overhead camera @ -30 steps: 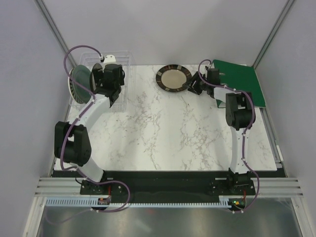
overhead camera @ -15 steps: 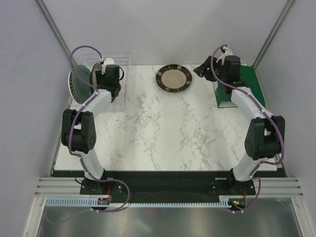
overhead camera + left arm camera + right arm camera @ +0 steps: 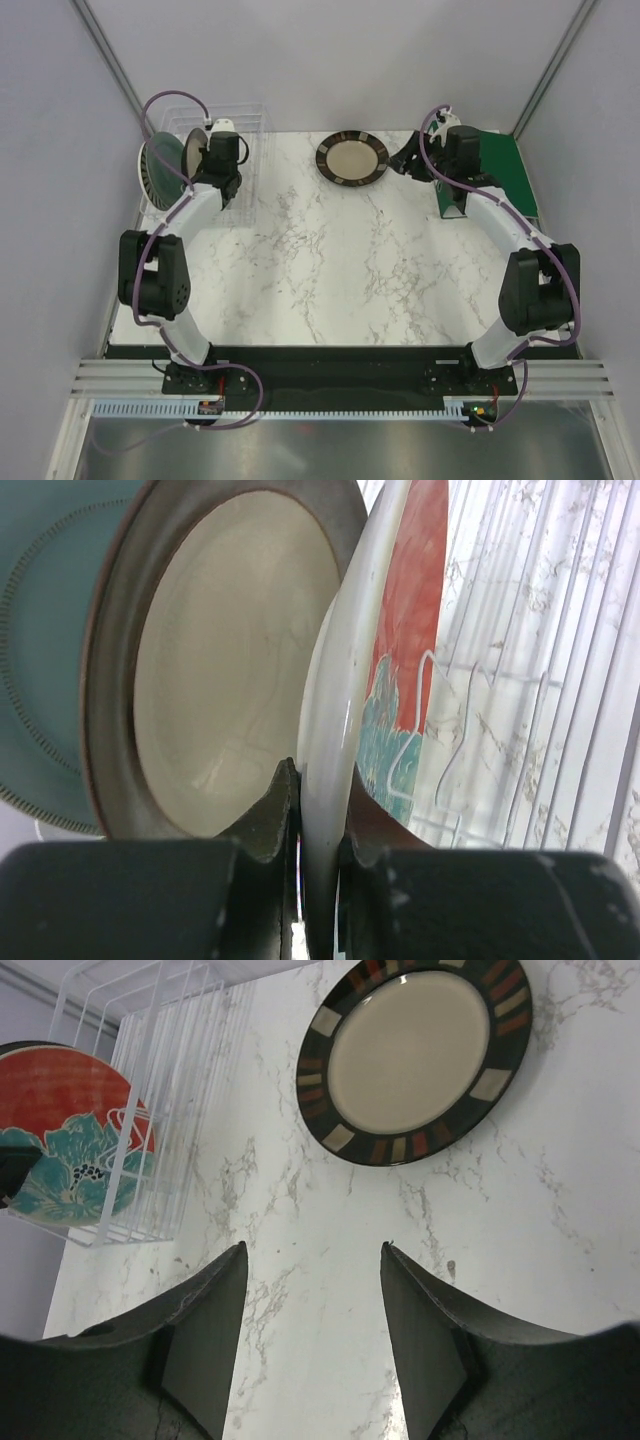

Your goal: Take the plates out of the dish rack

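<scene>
The clear dish rack (image 3: pixel 245 125) stands at the table's back left with plates upright in it. In the left wrist view a red plate with teal flowers (image 3: pixel 410 610) stands edge-on, and my left gripper (image 3: pixel 320 800) is shut on its white rim. Behind it stand a cream plate with a brown rim (image 3: pixel 230 660) and a teal plate (image 3: pixel 45 630). From above, the left gripper (image 3: pixel 207 160) is inside the rack. A cream plate with a dark blocked rim (image 3: pixel 352 158) lies flat on the table. My right gripper (image 3: pixel 314 1250) hangs open just right of it, holding nothing.
A green ring binder (image 3: pixel 505 165) lies at the back right under the right arm. The marble table (image 3: pixel 340 270) is bounded by grey walls on both sides. The rack's ribs (image 3: pixel 540 680) stand right of the red plate.
My left gripper has reached deeper into the rack and shut on the red plate's rim. The right arm has swung its elbow outward, its gripper staying open beside the flat plate.
</scene>
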Robot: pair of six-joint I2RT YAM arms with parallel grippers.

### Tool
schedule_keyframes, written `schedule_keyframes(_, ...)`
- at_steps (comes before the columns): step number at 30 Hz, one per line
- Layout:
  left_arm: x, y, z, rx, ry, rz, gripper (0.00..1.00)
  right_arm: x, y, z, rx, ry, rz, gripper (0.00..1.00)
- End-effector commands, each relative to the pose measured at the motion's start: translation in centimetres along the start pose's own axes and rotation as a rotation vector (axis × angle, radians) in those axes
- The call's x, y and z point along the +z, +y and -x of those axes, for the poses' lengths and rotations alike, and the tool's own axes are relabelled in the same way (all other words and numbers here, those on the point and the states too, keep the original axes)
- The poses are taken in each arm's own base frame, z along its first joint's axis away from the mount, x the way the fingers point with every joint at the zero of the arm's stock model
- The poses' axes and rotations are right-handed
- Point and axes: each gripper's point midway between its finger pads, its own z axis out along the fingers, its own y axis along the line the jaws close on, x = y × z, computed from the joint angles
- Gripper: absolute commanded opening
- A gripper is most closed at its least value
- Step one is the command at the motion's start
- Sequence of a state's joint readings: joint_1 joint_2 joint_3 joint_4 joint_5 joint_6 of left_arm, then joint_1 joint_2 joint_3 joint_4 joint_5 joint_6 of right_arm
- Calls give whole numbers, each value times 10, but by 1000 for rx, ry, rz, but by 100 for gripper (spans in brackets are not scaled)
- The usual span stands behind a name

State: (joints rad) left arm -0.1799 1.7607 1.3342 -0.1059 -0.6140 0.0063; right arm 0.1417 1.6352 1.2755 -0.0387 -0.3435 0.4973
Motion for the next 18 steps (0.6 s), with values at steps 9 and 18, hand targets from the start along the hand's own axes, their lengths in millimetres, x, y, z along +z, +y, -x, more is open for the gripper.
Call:
schedule_keyframes(9,-89,68,121,-217,-275,19,2,8,37,-35,-2,96,134,63)
schedule_keyframes(18,-149,68,151,-293,-329,-160,2,8,81,-37,35,103,346,64)
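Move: The red flower plate, already pinched in the left fingers by its near rim, has its middle about 6 cm ahead of that hand and 4 cm below; the open right gripper is about 45 cm to the left hand's right, roughly level and 4 cm higher. A grey-rimmed plate stands 7 cm ahead and 3 cm left of the left hand, 6 cm lower. From the right hand the flower plate is about 44 cm left, 8 ahead, 7 below. The red flower plate rides up out of its rack slot in the left hand's kept grip: first as much back as up, then faster and mostly up, about 10 cm up and 5 back in all. Meanwhile the right hand, fingers staying open, slides some 6 cm left towards the plate and a little back, turning about 10 degrees counter-clockwise. ##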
